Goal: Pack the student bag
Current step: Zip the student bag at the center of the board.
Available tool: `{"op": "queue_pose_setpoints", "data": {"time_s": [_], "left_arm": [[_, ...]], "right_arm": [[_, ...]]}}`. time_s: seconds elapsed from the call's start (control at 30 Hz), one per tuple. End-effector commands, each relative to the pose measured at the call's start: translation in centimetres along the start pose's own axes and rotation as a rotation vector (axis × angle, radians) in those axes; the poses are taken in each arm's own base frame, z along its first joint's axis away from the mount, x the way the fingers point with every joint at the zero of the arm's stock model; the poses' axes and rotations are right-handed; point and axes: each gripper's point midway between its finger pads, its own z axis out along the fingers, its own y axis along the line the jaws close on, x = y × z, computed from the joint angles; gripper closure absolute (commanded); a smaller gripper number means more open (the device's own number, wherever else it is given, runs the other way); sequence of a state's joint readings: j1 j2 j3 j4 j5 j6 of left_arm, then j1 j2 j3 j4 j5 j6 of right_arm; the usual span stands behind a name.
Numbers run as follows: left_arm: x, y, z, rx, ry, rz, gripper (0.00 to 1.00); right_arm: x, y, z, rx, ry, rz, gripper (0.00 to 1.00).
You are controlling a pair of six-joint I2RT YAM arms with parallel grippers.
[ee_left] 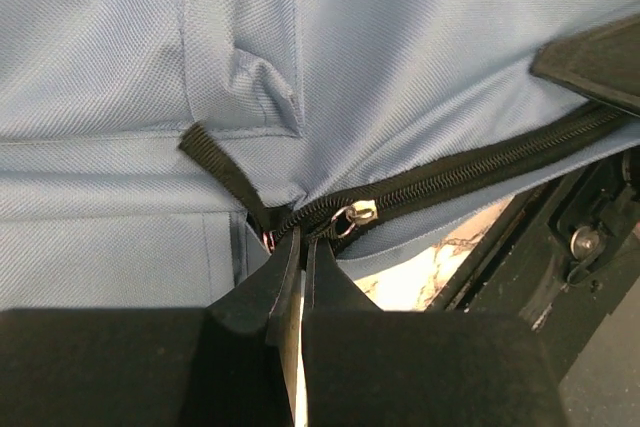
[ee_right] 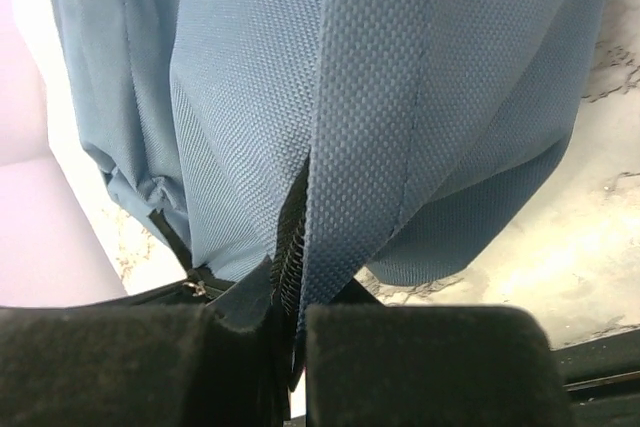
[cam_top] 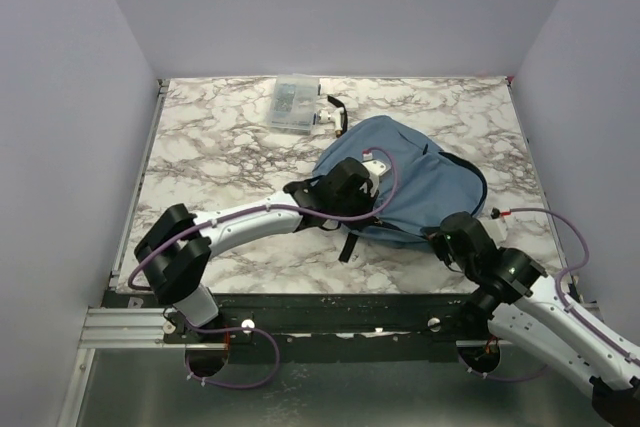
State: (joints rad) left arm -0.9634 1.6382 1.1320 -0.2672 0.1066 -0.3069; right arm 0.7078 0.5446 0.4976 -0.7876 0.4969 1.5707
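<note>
The student bag, a soft dusty-blue backpack, lies on the marble table right of centre. My left gripper rests on its near left side. In the left wrist view that gripper is shut, its tips pinched at the end of the black zip, just left of the metal slider and ring. My right gripper is at the bag's near right edge. Seen from the right wrist, it is shut on a fold of blue fabric with the zip teeth between the fingers.
A small clear plastic box stands at the back of the table, with a black strap end beside it. Grey walls close in the left, back and right sides. The black frame rail runs along the near edge.
</note>
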Motion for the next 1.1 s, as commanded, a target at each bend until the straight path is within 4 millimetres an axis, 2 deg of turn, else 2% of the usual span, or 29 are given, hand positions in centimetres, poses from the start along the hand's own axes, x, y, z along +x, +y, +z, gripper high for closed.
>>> {"op": "queue_pose_setpoints", "data": {"time_s": [0.0, 0.1, 0.13, 0.17, 0.27, 0.37, 0.43, 0.53, 0.57, 0.6, 0.63, 0.67, 0.7, 0.77, 0.83, 0.9, 1.0, 1.07], "left_arm": [[2.1, 4.8, -5.0, -0.140, 0.083, 0.050, 1.00], [2.5, -2.8, -5.6, 0.331, 0.135, 0.140, 1.00], [3.1, -4.5, -5.8, 0.446, 0.170, 0.142, 1.00], [3.6, -4.7, -5.5, 0.466, 0.202, 0.121, 1.00], [5.3, -3.4, -3.9, 0.409, 0.309, 0.038, 1.00], [6.4, -1.7, -3.1, 0.351, 0.349, -0.041, 1.00], [6.9, 0.5, -2.7, 0.263, 0.357, -0.105, 1.00], [6.8, 2.9, -2.7, 0.155, 0.338, -0.157, 1.00], [6.5, 3.4, -2.8, 0.129, 0.325, -0.162, 1.00], [6.1, 3.4, -2.9, 0.127, 0.311, -0.157, 0.96], [5.5, 3.2, -3.1, 0.128, 0.292, -0.152, 0.85], [5.0, 3.2, -3.4, 0.122, 0.274, -0.153, 0.74], [4.3, 3.2, -3.7, 0.112, 0.250, -0.147, 0.67], [2.7, 3.3, -4.9, 0.086, 0.186, -0.133, 0.57], [0.7, 3.4, -6.4, 0.060, 0.109, -0.102, 0.54], [-1.6, 3.7, -8.4, 0.022, 0.022, -0.084, 0.52], [-5.6, 3.1, -12.4, 0.006, -0.139, -0.050, 0.50], [-8.0, 2.3, -15.4, 0.006, -0.249, -0.021, 0.48]], "right_arm": [[-6.4, -4.0, -0.5, 0.163, -0.315, -0.112, 0.99], [-6.2, -3.3, -0.5, 0.132, -0.303, -0.150, 0.99], [-6.2, -3.2, -0.5, 0.121, -0.300, -0.157, 0.99], [-6.2, -3.2, -0.5, 0.115, -0.299, -0.156, 0.99], [-6.1, -3.0, -0.6, 0.104, -0.295, -0.152, 0.99], [-6.1, -3.1, -0.6, 0.107, -0.296, -0.142, 0.99], [-6.3, -3.2, -0.7, 0.111, -0.301, -0.138, 0.99], [-6.3, -3.1, -0.7, 0.105, -0.303, -0.130, 0.99], [-6.3, -3.1, -0.7, 0.102, -0.304, -0.129, 0.99], [-6.4, -2.8, -0.9, 0.091, -0.302, -0.126, 0.98], [-6.4, -2.5, -1.0, 0.082, -0.296, -0.123, 0.88], [-6.4, -2.1, -1.4, 0.067, -0.289, -0.122, 0.74], [-6.5, -1.5, -2.0, 0.050, -0.279, -0.124, 0.58], [-7.3, 0.2, -3.6, -0.016, -0.276, -0.135, 0.38], [-8.5, 1.8, -5.4, -0.090, -0.297, -0.156, 0.23], [-9.9, 3.2, -7.3, -0.157, -0.333, -0.149, 0.12], [-12.5, 4.8, -10.1, -0.209, -0.409, -0.174, 0.00], [-14.2, 6.8, -12.2, -0.257, -0.469, -0.232, 0.00]]}}
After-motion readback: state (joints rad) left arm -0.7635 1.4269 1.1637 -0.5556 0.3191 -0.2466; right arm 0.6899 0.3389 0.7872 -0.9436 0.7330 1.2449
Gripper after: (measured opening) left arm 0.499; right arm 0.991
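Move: The zip pull is already between the left fingertips, with the second pull tab about 2 cm ahead of them and level sideways. The bag's middle lies some 7 cm ahead, 4 cm to the right and 5 cm lower; a loose strap end is about 5 cm left, 5 cm back, on the table. The right hand still pinches the zipped bag edge at its tips, the zip pull roughly 10 cm to its left and 3 cm ahead. The zip pull gets a last tug: the left hand, shut, lifts about 4 cm while swinging back towards its base and clockwise, sinks again and edges forward, then opens halfway, leaving the pull as it backs off left and up. The right hand keeps its pinch on the bag edge through a slight drift right, then opens wide and rises clear some 12 cm, still easing right, fingers tipping up. ##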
